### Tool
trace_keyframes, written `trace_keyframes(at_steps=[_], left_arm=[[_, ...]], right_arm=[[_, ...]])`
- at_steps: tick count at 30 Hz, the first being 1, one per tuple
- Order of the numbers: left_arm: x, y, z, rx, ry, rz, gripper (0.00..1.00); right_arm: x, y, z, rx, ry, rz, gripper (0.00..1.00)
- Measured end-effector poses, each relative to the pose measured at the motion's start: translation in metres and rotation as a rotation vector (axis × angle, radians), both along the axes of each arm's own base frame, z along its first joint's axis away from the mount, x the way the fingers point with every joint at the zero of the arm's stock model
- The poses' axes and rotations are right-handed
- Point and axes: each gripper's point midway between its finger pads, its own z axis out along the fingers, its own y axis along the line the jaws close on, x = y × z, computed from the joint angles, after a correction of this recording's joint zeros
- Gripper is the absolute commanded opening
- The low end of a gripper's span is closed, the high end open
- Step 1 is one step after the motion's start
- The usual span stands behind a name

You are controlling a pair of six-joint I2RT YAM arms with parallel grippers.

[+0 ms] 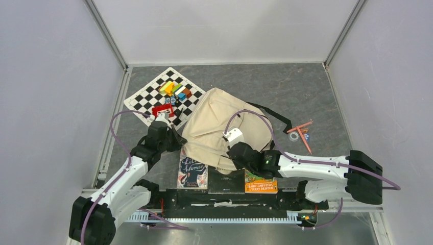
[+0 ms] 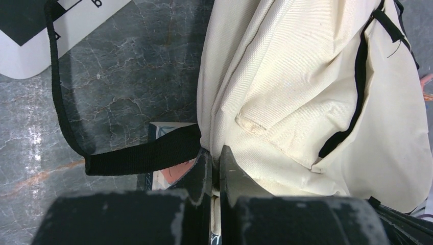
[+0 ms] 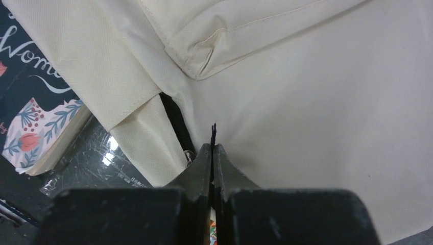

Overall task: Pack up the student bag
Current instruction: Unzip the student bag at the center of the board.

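The student bag [image 1: 219, 120], a big cream canvas backpack with black straps, lies in the middle of the table. My left gripper [image 1: 179, 141] is at its left edge. In the left wrist view that gripper [image 2: 216, 153] is shut on a fold of the bag's cream cloth [image 2: 306, 102], beside a loose black strap [image 2: 138, 159]. My right gripper [image 1: 231, 152] is at the bag's near edge. In the right wrist view it [image 3: 213, 147] is shut on a thin black zipper pull [image 3: 213, 130], next to the black zipper line [image 3: 176, 122].
Near the front edge lie a dark floral book [image 1: 192, 173], a black book [image 1: 225, 181] and an orange book [image 1: 261, 185], partly under the bag. A chessboard [image 1: 148, 94] with coloured blocks [image 1: 175, 90] and a red piece [image 1: 162, 108] lies at the back left. Pens and a tape ring [image 1: 294, 136] are right of the bag.
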Motion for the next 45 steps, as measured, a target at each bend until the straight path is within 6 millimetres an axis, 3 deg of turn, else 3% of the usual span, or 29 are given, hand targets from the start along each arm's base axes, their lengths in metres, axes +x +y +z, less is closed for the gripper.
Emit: trace_keyframes(at_steps=[12,22,28,29,32,33,34,37,39,45], left_arm=[[0.003,0.009,-0.007,0.038,0.034,0.030,0.02],[0.035,0.037,-0.010,0.082,0.084,0.108,0.02],[0.053,0.038,-0.006,0.096,0.095,0.088,0.02],[0.055,0.038,-0.004,0.099,0.089,0.082,0.06],[0.057,0.036,0.000,0.098,0.075,0.058,0.57],[0.058,0.036,0.001,0.103,0.069,0.049,0.70],[0.059,0.037,0.003,0.110,0.061,0.042,0.76],[0.058,0.032,0.015,0.120,0.013,0.011,0.87],[0.053,0.016,0.032,0.120,-0.056,-0.054,0.88],[0.006,-0.074,0.080,0.120,-0.271,-0.458,0.88]], right_arm=[[0.004,-0.012,0.006,-0.006,-0.030,-0.065,0.00],[0.004,-0.031,0.030,0.019,-0.089,-0.130,0.00],[0.008,-0.036,0.038,0.040,-0.116,-0.173,0.00],[0.008,-0.037,0.039,0.041,-0.118,-0.178,0.00],[0.009,-0.038,0.039,0.040,-0.124,-0.180,0.00],[0.009,-0.038,0.039,0.038,-0.126,-0.176,0.00],[0.009,-0.038,0.040,0.035,-0.128,-0.172,0.00],[0.009,-0.037,0.041,0.039,-0.134,-0.156,0.00],[0.009,-0.034,0.043,0.050,-0.139,-0.148,0.00],[0.012,-0.028,0.046,0.061,-0.155,-0.135,0.00]])
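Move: The left hand already grips the student bag's left edge; the bag's middle lies about 17 cm to its right and 6 cm farther ahead, slightly lower. Little Women sits some 10 cm back and 4 cm right of this hand, the chessboard 17 cm ahead and 7 cm left. The right hand is at the zipper: the metal slider is about 1 cm to its left, level fore-and-aft and just below. The black book lies about 5 cm back, straight behind it, the orange book 14 cm right and 4 cm back. Still pinching the bag's left edge, the left hand drags it forward and a little left, about 7 cm, opens wide to let go, then swings right, up and back over the bag, turning some 25 degrees clockwise. Meanwhile the right hand, its fingers closing the last bit at the zipper as if on the pull, draws right and up about 5 cm, tilting its fingertips up slightly. ##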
